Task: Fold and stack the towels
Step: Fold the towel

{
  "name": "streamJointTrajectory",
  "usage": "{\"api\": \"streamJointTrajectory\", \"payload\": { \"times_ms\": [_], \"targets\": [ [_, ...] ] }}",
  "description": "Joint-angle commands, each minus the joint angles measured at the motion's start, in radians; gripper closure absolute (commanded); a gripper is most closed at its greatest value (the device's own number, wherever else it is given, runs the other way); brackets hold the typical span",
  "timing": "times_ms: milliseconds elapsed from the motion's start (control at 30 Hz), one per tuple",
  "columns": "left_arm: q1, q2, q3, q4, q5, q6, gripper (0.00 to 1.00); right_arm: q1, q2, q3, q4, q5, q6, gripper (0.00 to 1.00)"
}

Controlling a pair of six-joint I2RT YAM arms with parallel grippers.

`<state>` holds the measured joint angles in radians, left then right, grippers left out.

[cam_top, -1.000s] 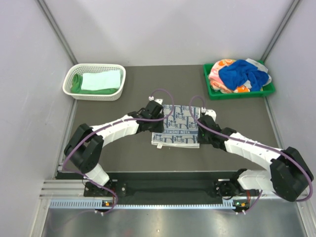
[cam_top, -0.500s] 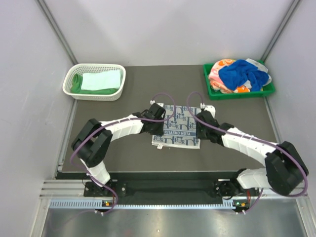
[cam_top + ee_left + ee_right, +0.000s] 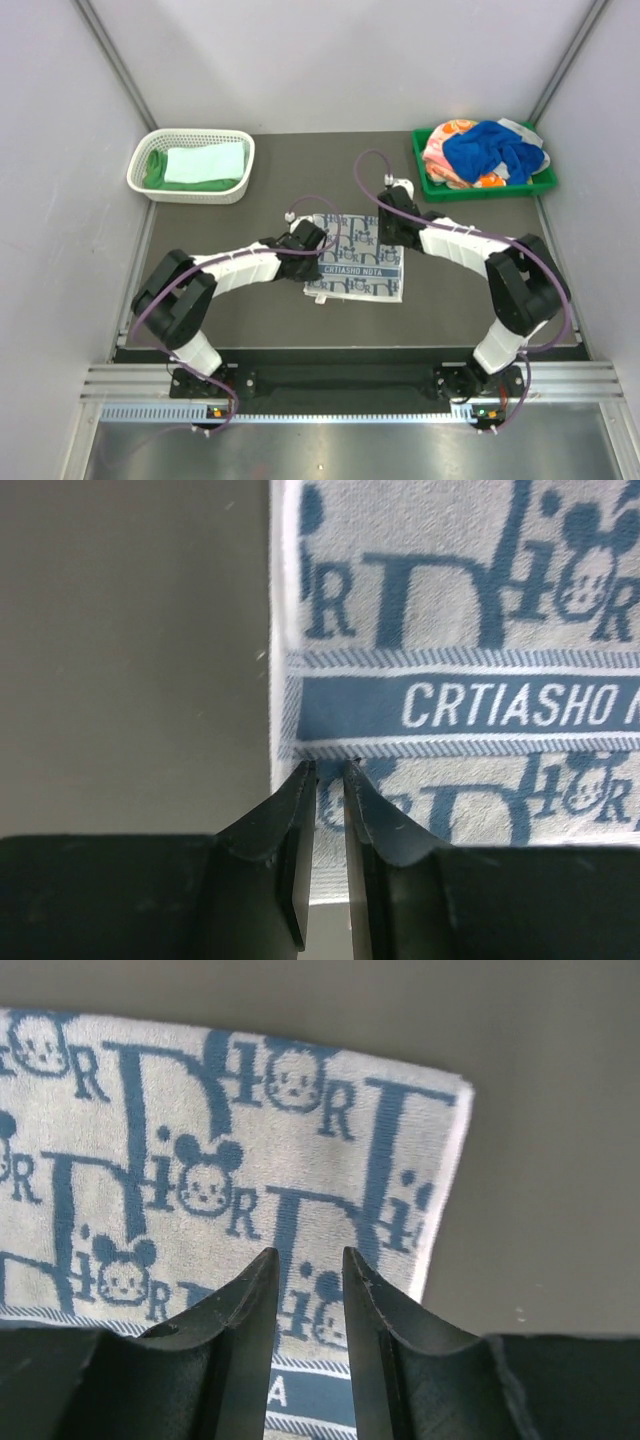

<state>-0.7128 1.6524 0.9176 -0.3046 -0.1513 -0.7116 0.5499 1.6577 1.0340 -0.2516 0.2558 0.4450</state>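
A folded white towel with grey-blue lettering lies flat mid-table. My left gripper hovers at the towel's left edge; in the left wrist view its tips stand only a narrow slit apart over the towel's hem, with nothing clamped. My right gripper is over the towel's far right corner. In the right wrist view its jaws are open, with the towel's print showing between them. A pale mint towel lies on a bright green one. Royal blue and orange-pink print towels lie heaped.
The white mesh basket at the far left holds the mint and green towels. The green plastic tray at the far right holds the heaped towels. Grey walls close in both sides and the back.
The right gripper has opened from shut and swung away from me to the towel's far right corner. The left gripper stayed at the left edge and its jaws narrowed slightly.
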Motion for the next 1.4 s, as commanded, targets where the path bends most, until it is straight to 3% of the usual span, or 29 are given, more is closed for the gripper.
{"api": "streamJointTrajectory", "payload": {
  "times_ms": [0, 400, 767, 1000, 1267, 1367],
  "targets": [
    [0.006, -0.066, -0.068, -0.091, -0.036, -0.034, 0.78, 0.050, 0.036, 0.035, 0.041, -0.020, -0.002, 0.68],
    [0.006, -0.279, -0.204, -0.129, -0.034, -0.106, 0.79, 0.217, 0.137, 0.014, 0.072, -0.029, 0.040, 0.68],
    [0.048, -0.301, -0.019, -0.177, -0.099, -0.034, 0.73, 0.300, 0.133, 0.046, 0.048, -0.033, 0.052, 0.69],
    [0.147, -0.100, 0.119, 0.010, -0.005, 0.021, 0.76, 0.214, 0.063, 0.101, 0.029, -0.009, 0.072, 0.72],
    [0.294, 0.059, 0.087, 0.422, 0.298, -0.046, 0.76, 0.119, 0.123, 0.095, 0.316, -0.326, 0.194, 0.88],
    [0.300, 0.098, 0.079, 0.492, 0.349, -0.072, 0.76, 0.114, 0.165, 0.080, 0.441, -0.394, 0.263, 0.92]
  ]
}}
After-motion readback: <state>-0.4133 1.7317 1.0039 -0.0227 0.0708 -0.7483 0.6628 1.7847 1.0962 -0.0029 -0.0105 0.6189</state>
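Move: The towel lies flat. Its middle is about 5 cm ahead and 9 cm right of the low left fingers, and some 3 cm back, 7 cm left and 5 cm below the right fingers. The towel's far left corner is about 16 cm ahead and 2 cm left of the left hand, the white tag 5 cm straight back from it; the far right corner sits roughly 7 cm ahead and 4 cm right of the right hand. Keep the left fingertips down on the towel and drag back-left about 5 cm each way, then lift off and swing forward over it to near its far left corner. Lower the right onto the towel while sweeping some 10 cm left and a bit back, then raise it forward off the cloth, closing its fingers and rolling its left side up about 20 degrees. ##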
